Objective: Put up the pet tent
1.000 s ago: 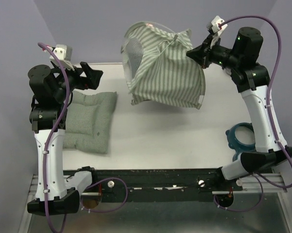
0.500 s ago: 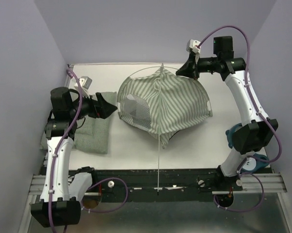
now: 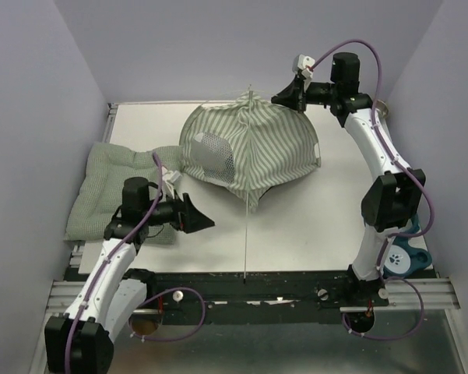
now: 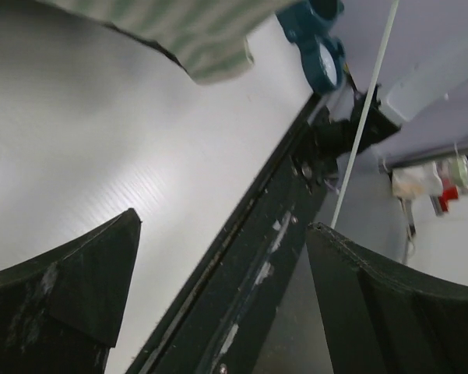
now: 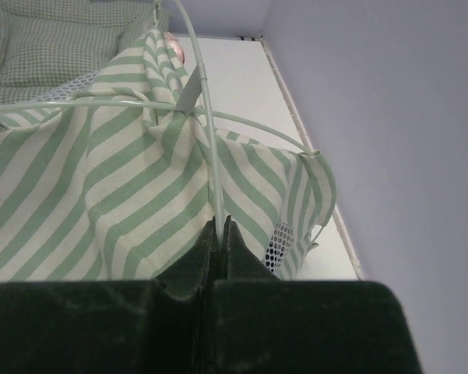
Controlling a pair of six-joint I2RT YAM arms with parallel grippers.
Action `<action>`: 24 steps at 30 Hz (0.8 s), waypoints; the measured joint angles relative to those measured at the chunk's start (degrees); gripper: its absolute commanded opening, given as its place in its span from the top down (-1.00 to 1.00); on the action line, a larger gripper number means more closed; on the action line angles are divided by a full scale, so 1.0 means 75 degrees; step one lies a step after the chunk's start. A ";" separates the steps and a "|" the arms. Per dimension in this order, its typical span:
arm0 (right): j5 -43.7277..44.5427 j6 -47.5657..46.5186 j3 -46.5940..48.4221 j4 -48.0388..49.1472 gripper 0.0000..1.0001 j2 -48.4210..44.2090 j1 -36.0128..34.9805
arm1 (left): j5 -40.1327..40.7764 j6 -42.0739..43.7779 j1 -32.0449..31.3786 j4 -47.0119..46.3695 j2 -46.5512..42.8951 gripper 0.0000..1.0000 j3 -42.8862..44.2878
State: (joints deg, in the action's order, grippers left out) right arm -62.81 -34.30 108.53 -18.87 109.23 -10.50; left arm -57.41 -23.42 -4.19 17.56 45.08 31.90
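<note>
The pet tent (image 3: 253, 148), green-and-white striped with a grey mesh window (image 3: 210, 152), is held up, half open, above the far middle of the table. My right gripper (image 3: 283, 99) is at its far top edge. In the right wrist view the right gripper (image 5: 218, 223) is shut on a thin whitish pole (image 5: 205, 117) that arches over the striped fabric (image 5: 101, 179), with a pink tag (image 5: 175, 48) beyond it. A straight pole (image 3: 247, 234) sticks out of the tent toward the table's front edge. My left gripper (image 3: 206, 222) hangs low, left of this pole. It is open and holds nothing (image 4: 224, 222).
A green checked cushion (image 3: 101, 191) lies at the left, partly under my left arm. A teal plastic object with a paw print (image 3: 401, 253) sits at the right front, by the right arm's base. The black front rail (image 3: 257, 280) runs along the near edge.
The tent came lower but is still held above the table, and shifted left. My right gripper followed it, still shut on the pole. The left arm swung from the cushion down toward the front middle.
</note>
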 measured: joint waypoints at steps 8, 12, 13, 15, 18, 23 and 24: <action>0.0055 0.0667 0.0108 0.0863 0.99 0.0455 0.0003 | -0.0286 -0.1626 -0.2055 -0.2757 0.0525 -0.77 -0.1043; 0.0289 0.1084 0.0204 0.1367 0.99 0.0688 0.0003 | -0.0297 -0.2451 -0.3203 -0.4325 0.0991 -0.68 -0.1253; 0.0338 0.1183 0.0262 0.1460 0.99 0.0749 0.0009 | -0.0294 -0.2594 -0.3465 -0.4674 0.1113 -0.64 -0.1338; 0.0425 0.1352 0.0344 0.1614 0.99 0.0836 0.0015 | -0.0259 -0.2920 -0.3966 -0.5295 0.1373 -0.53 -0.1545; 0.0493 0.1562 0.0490 0.1784 0.99 0.0924 0.0017 | -0.0146 -0.3223 -0.4631 -0.5852 0.1559 -0.28 -0.1836; 0.0516 0.1749 0.0606 0.1988 0.99 0.0997 0.0017 | 0.0026 -0.3194 -0.5115 -0.5971 0.1478 0.22 -0.2020; 0.0516 0.1772 0.0606 0.1999 0.99 0.0997 0.0017 | 0.0058 -0.3162 -0.5135 -0.5989 0.1454 0.25 -0.2020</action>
State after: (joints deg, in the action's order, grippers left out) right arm -58.94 -21.02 113.08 -3.88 116.71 -10.37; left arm -56.97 -47.13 -42.70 -27.35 55.99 16.75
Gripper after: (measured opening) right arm 0.022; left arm 0.481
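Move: The free lower end of the tent pole, which my open left hand is after, is about 16 cm back and 14 cm to the right of it, some 4 cm lower. The tent's hanging flap is about 16 cm to this hand's right and 3 cm ahead; the cushion lies 25 cm to its left, 5 cm ahead and well below. From my right hand that pole end is about 44 cm back, 8 cm left and 18 cm lower. I swing my left hand back about 12 cm and right some 11 cm, dipping slightly, and turn it about 30 degrees clockwise so its fingers come around the pole just short of its free end, narrowing to about half open without pinching yet. Meanwhile my right hand keeps its pinch on the pole at the tent's far right side and carries it forward about 5 cm. ##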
